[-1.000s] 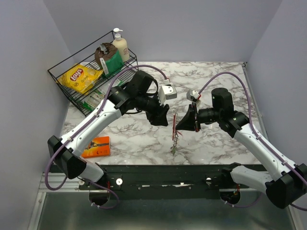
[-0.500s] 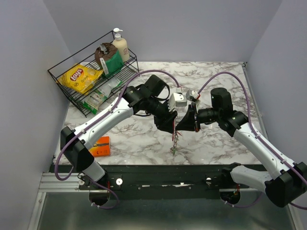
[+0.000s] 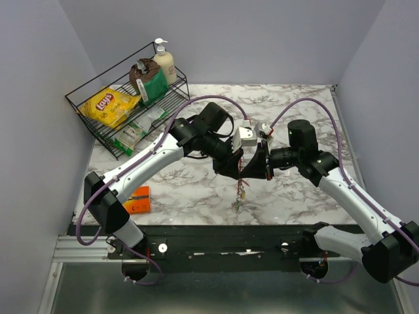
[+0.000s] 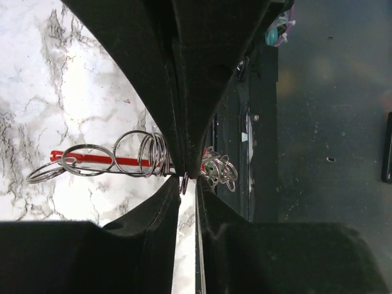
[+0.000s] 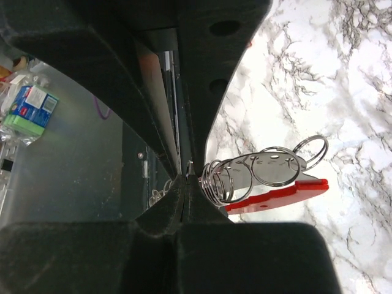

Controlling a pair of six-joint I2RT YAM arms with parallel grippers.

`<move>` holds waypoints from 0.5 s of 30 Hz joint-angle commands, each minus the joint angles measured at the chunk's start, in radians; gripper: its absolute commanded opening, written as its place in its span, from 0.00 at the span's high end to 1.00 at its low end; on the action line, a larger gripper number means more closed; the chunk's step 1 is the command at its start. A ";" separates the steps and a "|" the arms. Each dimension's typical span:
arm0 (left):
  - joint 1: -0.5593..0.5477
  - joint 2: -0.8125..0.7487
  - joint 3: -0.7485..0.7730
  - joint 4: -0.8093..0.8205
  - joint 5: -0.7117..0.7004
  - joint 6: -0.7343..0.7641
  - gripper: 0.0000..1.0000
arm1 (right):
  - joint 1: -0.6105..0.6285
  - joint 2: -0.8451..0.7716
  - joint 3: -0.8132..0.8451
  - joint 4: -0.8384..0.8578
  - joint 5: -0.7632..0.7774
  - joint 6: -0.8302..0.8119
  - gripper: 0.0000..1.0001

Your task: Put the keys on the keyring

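The keyring (image 3: pixel 239 173), a red bar (image 4: pixel 98 160) joined to a silvery plate (image 5: pixel 275 168) strung with wire rings, hangs above the table's middle. My right gripper (image 3: pixel 254 167) (image 5: pixel 188 180) is shut on its end. Small keys (image 3: pixel 239 193) dangle below it on rings, the lowest near the marble. My left gripper (image 3: pixel 237 165) (image 4: pixel 187 184) has come in from the left and meets the right gripper's tips at the keyring. Its jaws stand a narrow slit apart. A thin ring (image 4: pixel 184 182) sits edge-on in that slit, against one finger only.
A wire basket (image 3: pixel 98 124) at the back left holds a chips bag (image 3: pixel 112 104), a soap bottle (image 3: pixel 163 62) and packets. An orange packet (image 3: pixel 136 200) lies at the front left. A black rail (image 3: pixel 229 233) runs along the near edge.
My left arm has swung right until its gripper meets the right gripper at the keyring, and its jaws have narrowed. The right arm and the keyring have stayed still.
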 commanded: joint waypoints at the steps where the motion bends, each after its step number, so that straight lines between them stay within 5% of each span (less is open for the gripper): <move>1: -0.008 0.023 0.036 -0.006 0.035 0.022 0.88 | 0.004 -0.005 0.037 -0.003 -0.035 -0.004 0.99; 4: -0.010 0.026 0.039 -0.023 0.029 0.039 1.00 | 0.004 -0.005 0.039 -0.003 -0.033 -0.006 0.99; 9: -0.011 0.015 0.022 0.015 0.025 0.027 1.00 | 0.004 -0.007 0.039 -0.001 -0.027 -0.006 0.99; 12: -0.011 -0.006 -0.001 0.050 0.006 0.005 1.00 | 0.004 -0.019 0.039 -0.001 -0.010 -0.008 0.83; 13: -0.011 -0.014 -0.016 0.076 -0.003 -0.001 1.00 | 0.004 -0.025 0.034 -0.001 -0.004 -0.009 0.67; 15: -0.013 -0.038 -0.037 0.109 -0.012 -0.028 1.00 | 0.004 -0.053 0.028 0.002 0.020 -0.014 0.53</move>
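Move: The small metal ring at the top of the hanging keyring bunch is pinched in the right fingertips and sits right between the left hand's nearly closed ones, within about 1 cm of either hand point. From the left hand, the toothed plate with its red strip hangs about 4 cm ahead and 4 cm below, level sideways; the bunch of tags and keys hangs roughly 4 cm back and 7 cm below, also level sideways. The left fingers pinch shut on the small ring beside the right fingertips, taking over the hanging keyring bunch. Only after that do the right fingers spread to about a third of their range and let go. Both hands otherwise stay in place, neither wrist turns noticeably, and the left keeps its pinch. ##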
